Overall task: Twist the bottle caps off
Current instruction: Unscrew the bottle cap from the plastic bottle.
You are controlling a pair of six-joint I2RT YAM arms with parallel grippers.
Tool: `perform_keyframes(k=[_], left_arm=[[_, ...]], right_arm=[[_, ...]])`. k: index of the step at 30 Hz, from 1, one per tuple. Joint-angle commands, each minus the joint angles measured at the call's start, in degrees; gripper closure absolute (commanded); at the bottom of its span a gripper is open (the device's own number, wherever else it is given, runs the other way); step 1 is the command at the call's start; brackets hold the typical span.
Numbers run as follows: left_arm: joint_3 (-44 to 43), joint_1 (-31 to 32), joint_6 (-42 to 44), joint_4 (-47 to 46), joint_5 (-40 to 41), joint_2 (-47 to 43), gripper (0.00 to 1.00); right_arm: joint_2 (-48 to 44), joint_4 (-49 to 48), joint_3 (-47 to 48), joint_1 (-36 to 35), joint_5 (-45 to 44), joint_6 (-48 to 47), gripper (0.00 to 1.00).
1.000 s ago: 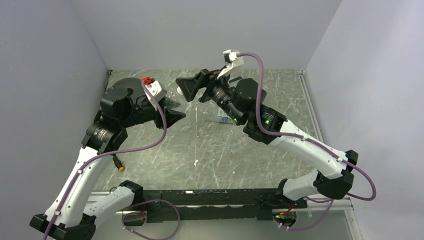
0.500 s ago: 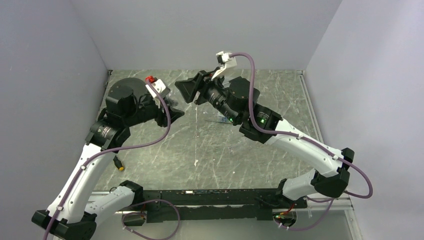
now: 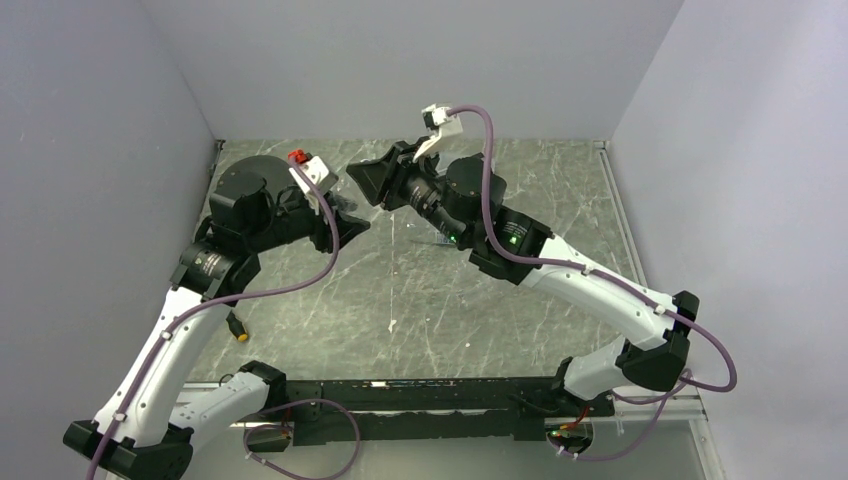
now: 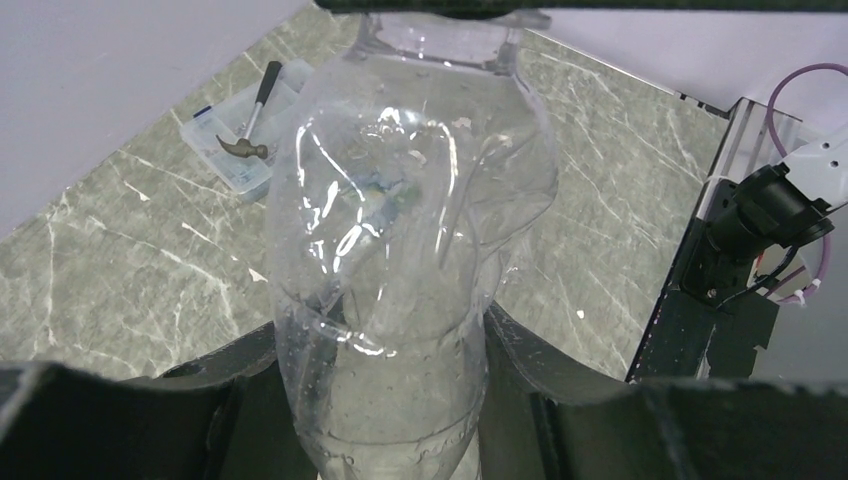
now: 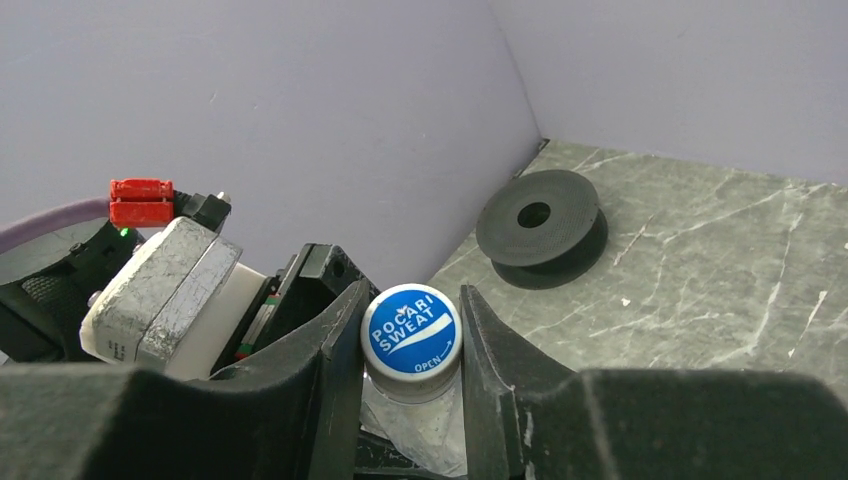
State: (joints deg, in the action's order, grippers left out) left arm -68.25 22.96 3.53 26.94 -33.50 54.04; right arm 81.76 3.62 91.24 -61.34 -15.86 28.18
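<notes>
A clear, crumpled plastic bottle [image 4: 400, 250] fills the left wrist view, with my left gripper [image 4: 385, 400] shut around its lower body, one dark finger on each side. Its neck points away from that camera, up to the top edge of that view. In the right wrist view its cap [image 5: 411, 332], white-rimmed with a blue printed top, sits between the two fingers of my right gripper [image 5: 412, 305], which are shut on it. From above, the left gripper [image 3: 345, 225] and right gripper [image 3: 368, 182] meet nose to nose at the back left; the bottle between them is hidden.
A clear rectangular tray [image 4: 215, 125] holding a small hammer [image 4: 250, 120] lies on the marble table. A black disc with a centre hole [image 5: 540, 225] sits in the back left corner by the wall, partly hidden behind my left arm [image 3: 250, 175] in the top view.
My right gripper's jaws have closed from wide apart onto the cap, and the right arm has shifted slightly left. The left gripper has kept its hold on the bottle.
</notes>
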Motion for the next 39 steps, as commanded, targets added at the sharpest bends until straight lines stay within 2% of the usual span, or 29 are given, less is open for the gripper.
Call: perform_keyframes(k=[1,5,9,12,19,21,22,23,25,26,28,30,35,39], left_arm=[[-0.1,0.1,-1.8,-2.1,-5.9,-0.9,0.58],[-0.5,0.1,-3.2,-2.9,-18.4,-1.1,0.61],[-1.6,0.1,-8.6,-3.8,-35.1,0.2,0.61],[-2.3,0.1,-12.3,-4.0,-42.5,1.0,0.61],[-4.3,0.1,-9.3,0.2,-47.1,1.4,0.61],[-5.3,0.1,-6.1,3.4,-47.3,1.7,0.61],[-5.6,0.1,-4.6,5.0,-46.5,1.8,0.61],[-5.7,0.1,-2.5,6.0,-45.5,1.8,0.61],[-5.9,0.1,0.5,7.6,-42.5,1.6,0.6],[-5.7,0.1,1.3,7.6,-40.1,1.3,0.6],[-4.5,0.1,2.4,6.1,-32.4,0.4,0.58],[-3.5,0.1,5.2,5.2,-28.1,-0.3,0.57],[-1.4,0.1,7.5,2.5,-13.6,-1.3,0.57],[-0.4,0.1,7.5,0.8,-3.9,-1.0,0.58]], right_arm=[[-2.4,-5.5,0.1,-0.2,2.9,-2.0,0.97],[-4.6,-8.8,-1.1,1.0,14.4,-6.1,1.0],[-4.3,-10.5,0.7,5.3,36.6,-5.5,1.0],[-3.8,-14.0,0.7,7.8,49.4,-3.1,1.0],[-4.4,-15.5,-0.8,8.3,56.4,-4.6,1.0],[-4.4,-13.9,-0.4,8.3,55.3,-5.5,1.0],[-4.5,-12.5,0.0,8.4,53.6,-6.1,0.93],[-4.7,-11.4,0.0,8.5,51.4,-6.4,0.78],[-5.5,-9.0,-0.1,8.5,43.6,-6.8,0.35],[-6.0,-7.7,-0.1,8.5,39.0,-7.0,0.2],[-6.6,-4.4,1.2,8.3,29.3,-6.7,0.05],[-7.1,-2.7,1.9,7.2,22.8,-6.6,0.01],[-4.5,6.2,7.3,3.1,6.9,-6.2,0.02],[-2.6,8.7,9.1,0.6,2.3,-5.4,0.07]])
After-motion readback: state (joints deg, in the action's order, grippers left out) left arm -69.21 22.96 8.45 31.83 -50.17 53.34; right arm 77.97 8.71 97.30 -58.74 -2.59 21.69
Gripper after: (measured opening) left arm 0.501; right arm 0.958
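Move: The right fingers are already shut on the blue-and-white cap, so it sits right at that hand's point. It is on the neck of the bottle held by the left hand, roughly 10 cm above that hand, 5 cm to its right and 2 cm ahead. From the right hand, the labelled bottle lies some 15 cm ahead, 15 cm right and 43 cm below; the black spool lies about 30 cm ahead, 32 cm left and 43 cm below. Still pinching the cap, the right hand twists about 40 degrees counter-clockwise as the left, keeping its grip on the bottle, turns some 35 degrees clockwise; both swing back about 10 cm and rise 4. The right fingers then open wide and let go of the cap, and both hands swing forward again with their turns reversing, the right about 6 cm and the left 5, the left also sinking. ##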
